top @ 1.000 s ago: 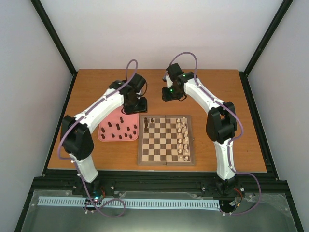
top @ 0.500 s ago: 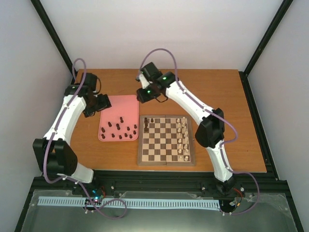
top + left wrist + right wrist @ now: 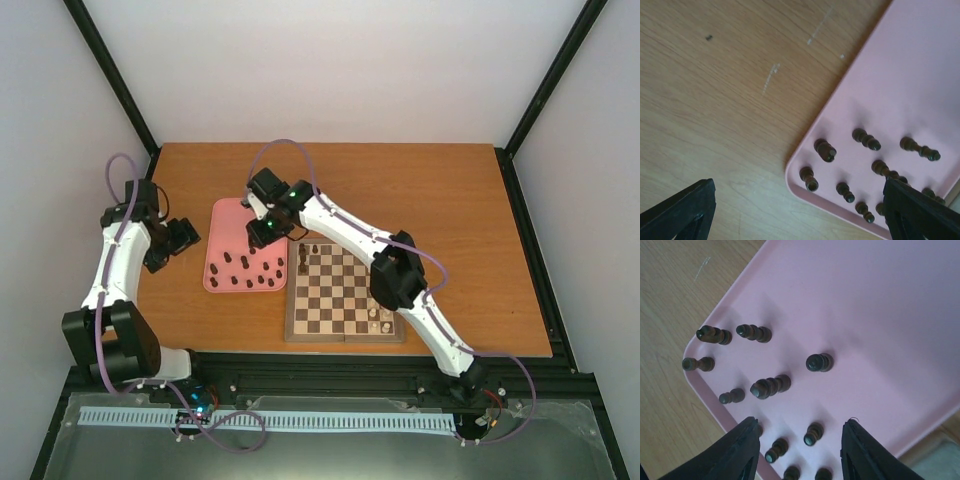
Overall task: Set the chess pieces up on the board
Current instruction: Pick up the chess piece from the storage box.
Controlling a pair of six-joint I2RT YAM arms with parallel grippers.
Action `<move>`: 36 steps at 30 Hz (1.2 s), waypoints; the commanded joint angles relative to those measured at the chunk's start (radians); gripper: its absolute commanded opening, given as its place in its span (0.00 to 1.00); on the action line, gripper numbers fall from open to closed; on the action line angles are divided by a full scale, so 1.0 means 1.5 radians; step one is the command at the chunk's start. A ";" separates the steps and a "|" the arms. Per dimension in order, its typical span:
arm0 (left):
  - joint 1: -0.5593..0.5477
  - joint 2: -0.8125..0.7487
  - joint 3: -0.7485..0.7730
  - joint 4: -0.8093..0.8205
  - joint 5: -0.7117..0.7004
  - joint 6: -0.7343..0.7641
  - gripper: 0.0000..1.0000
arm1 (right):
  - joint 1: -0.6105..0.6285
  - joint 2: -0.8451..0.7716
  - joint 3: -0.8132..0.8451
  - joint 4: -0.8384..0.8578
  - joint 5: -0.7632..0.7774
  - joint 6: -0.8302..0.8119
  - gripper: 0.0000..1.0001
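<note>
Several dark brown chess pieces (image 3: 245, 272) stand on the pink tray (image 3: 230, 215), left of the board (image 3: 340, 300). A few more dark pieces (image 3: 303, 258) stand at the board's far left corner. My right gripper (image 3: 255, 240) hovers open over the tray's middle. In the right wrist view its fingers (image 3: 737, 450) flank a small dark pawn (image 3: 812, 434) below without touching it, other chess pieces (image 3: 770, 386) beyond. My left gripper (image 3: 183, 238) is open and empty over bare table, left of the tray. The left wrist view shows the tray's corner (image 3: 910, 75) and chess pieces (image 3: 825, 150).
Cream-white pieces (image 3: 385, 315) stand along the board's right side, partly hidden under the right arm (image 3: 395, 275). That arm stretches across the board's far half. The table's left edge (image 3: 120, 300) lies close to the left arm.
My left arm swung from beside the board out to the table's left side and its jaws opened. My right arm swept left from the back of the table to above the pink tray.
</note>
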 commanded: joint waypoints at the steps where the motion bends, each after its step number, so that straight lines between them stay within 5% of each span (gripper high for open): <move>1: 0.000 -0.024 -0.012 0.030 0.046 0.006 0.93 | 0.009 0.039 0.048 0.029 -0.017 0.016 0.47; 36: 0.000 -0.035 -0.036 0.051 0.124 -0.011 0.93 | 0.014 0.148 0.084 0.100 0.008 0.025 0.45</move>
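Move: The farthest-out dark piece in the pink storage box stands about 3 cm to the right hand's left, 1 cm ahead and some 10 cm below it. From that piece, a tall pointed piece stands 4 cm nearer the bases and 2 cm left, a shorter one 4 cm nearer and 3 cm right, and another 2 cm nearer and 6 cm left. From the left hand the farthest-out piece lies about 15 cm right, 5 cm ahead and 13 cm down. The farthest-out dark piece is what the right hand comes down over: it sinks about 6 cm in two stages while easing some 3.5 cm left and 2 cm forward, its fingers kept half open to either side of the piece's head and still slanting left. The empty left hand drifts roughly 3 cm right towards the box, its fingertips swinging rightward by under 10 degrees, wide open. ##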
